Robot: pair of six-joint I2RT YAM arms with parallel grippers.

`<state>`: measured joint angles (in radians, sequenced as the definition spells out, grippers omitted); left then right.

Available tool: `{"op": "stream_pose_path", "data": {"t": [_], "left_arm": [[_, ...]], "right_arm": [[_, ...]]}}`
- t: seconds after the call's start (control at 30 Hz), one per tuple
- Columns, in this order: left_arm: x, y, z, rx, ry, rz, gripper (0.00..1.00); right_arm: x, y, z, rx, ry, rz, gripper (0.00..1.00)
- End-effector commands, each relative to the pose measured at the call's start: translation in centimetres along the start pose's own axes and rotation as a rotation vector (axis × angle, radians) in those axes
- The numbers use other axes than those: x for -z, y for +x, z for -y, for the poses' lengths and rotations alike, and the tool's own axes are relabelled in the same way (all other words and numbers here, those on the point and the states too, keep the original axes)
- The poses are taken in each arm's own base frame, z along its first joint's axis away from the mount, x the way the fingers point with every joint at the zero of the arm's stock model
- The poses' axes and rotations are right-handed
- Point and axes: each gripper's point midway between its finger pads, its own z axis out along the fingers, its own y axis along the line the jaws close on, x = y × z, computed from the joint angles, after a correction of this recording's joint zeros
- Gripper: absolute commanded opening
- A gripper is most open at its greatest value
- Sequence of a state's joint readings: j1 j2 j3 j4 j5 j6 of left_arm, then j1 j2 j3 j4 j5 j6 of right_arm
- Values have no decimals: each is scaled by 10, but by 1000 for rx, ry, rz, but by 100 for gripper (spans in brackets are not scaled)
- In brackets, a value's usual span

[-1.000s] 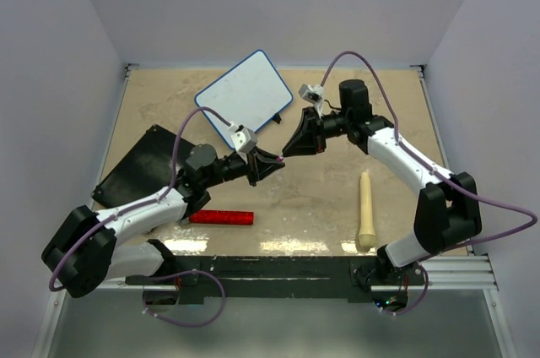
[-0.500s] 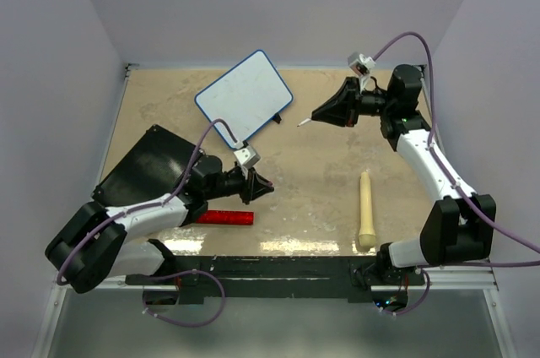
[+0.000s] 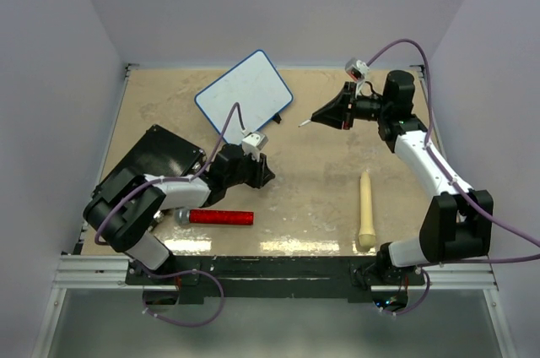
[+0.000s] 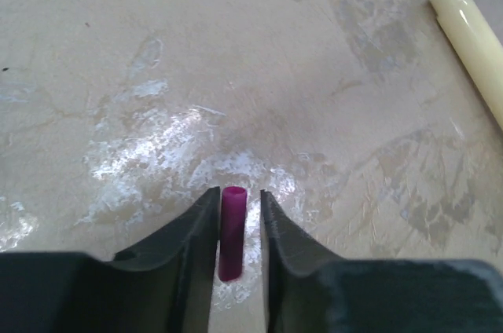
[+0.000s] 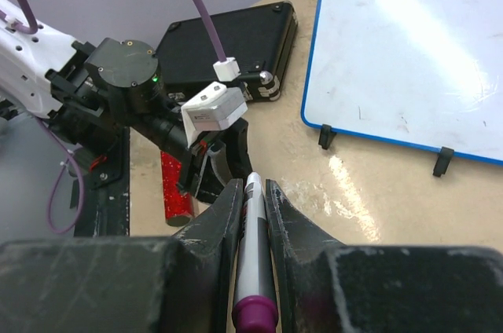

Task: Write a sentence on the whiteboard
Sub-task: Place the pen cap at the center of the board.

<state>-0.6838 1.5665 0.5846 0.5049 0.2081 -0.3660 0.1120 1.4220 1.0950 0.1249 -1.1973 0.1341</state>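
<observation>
The whiteboard lies tilted at the back left, white with a blue rim. No sentence shows on it, only faint smudges. My right gripper hovers to the right of the board, shut on a grey-white marker pen with a purple rear end. The pen's bare tip points left. My left gripper sits low over the table in front of the board. A short purple cap rests between its jaws against the left finger, with a thin gap to the right finger.
A black flat slab lies at the left under my left arm. A red glittery cylinder lies near the front edge. A cream wooden stick lies at the right front. Walls close in three sides.
The two grippers met mid-table a second ago. My right arm has pulled back up and right with the pen. The left gripper has drawn back, sunk to the table and loosened round the cap.
</observation>
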Motion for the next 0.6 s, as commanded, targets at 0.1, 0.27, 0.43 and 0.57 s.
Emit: {"op": "stream_pose_path", "data": {"t": [0.1,0.27,0.43,0.57], "left_arm": [[1,-24,-29,14,-199,50,46],[18,-47,-43,9,-305,106,56],[55,-96,-50,34,-339,231,74],[88,-131,-60,88,-301,308,87]], "right_arm": [[0,4,8,22,19,-8,0],[0,6,9,19,15,-16,0],[0,6,6,30,2,-19,0],[1,6,2,48,-16,-21,0]]}}
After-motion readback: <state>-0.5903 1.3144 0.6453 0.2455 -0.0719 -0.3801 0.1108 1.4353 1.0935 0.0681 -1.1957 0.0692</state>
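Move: The purple pen cap lies loosely between the left fingertips, within a centimetre or so of their midpoint and about 1 cm below it. The whiteboard's centre is some 20 cm ahead and 7 cm left of that hand, about level in height; the red tube sits roughly 10 cm back and 13 cm left. From the right hand, holding the pen, the cap is about 5 cm back, 10 cm left and 24 cm down. Spread the left fingers from a narrow gap to nearly wide open, leaving the pen cap behind. Start low, easing forward and left and sinking about a centimetre, then lift away up and left, about 7 cm left overall, while the hand turns some 20 degrees counter-clockwise. ##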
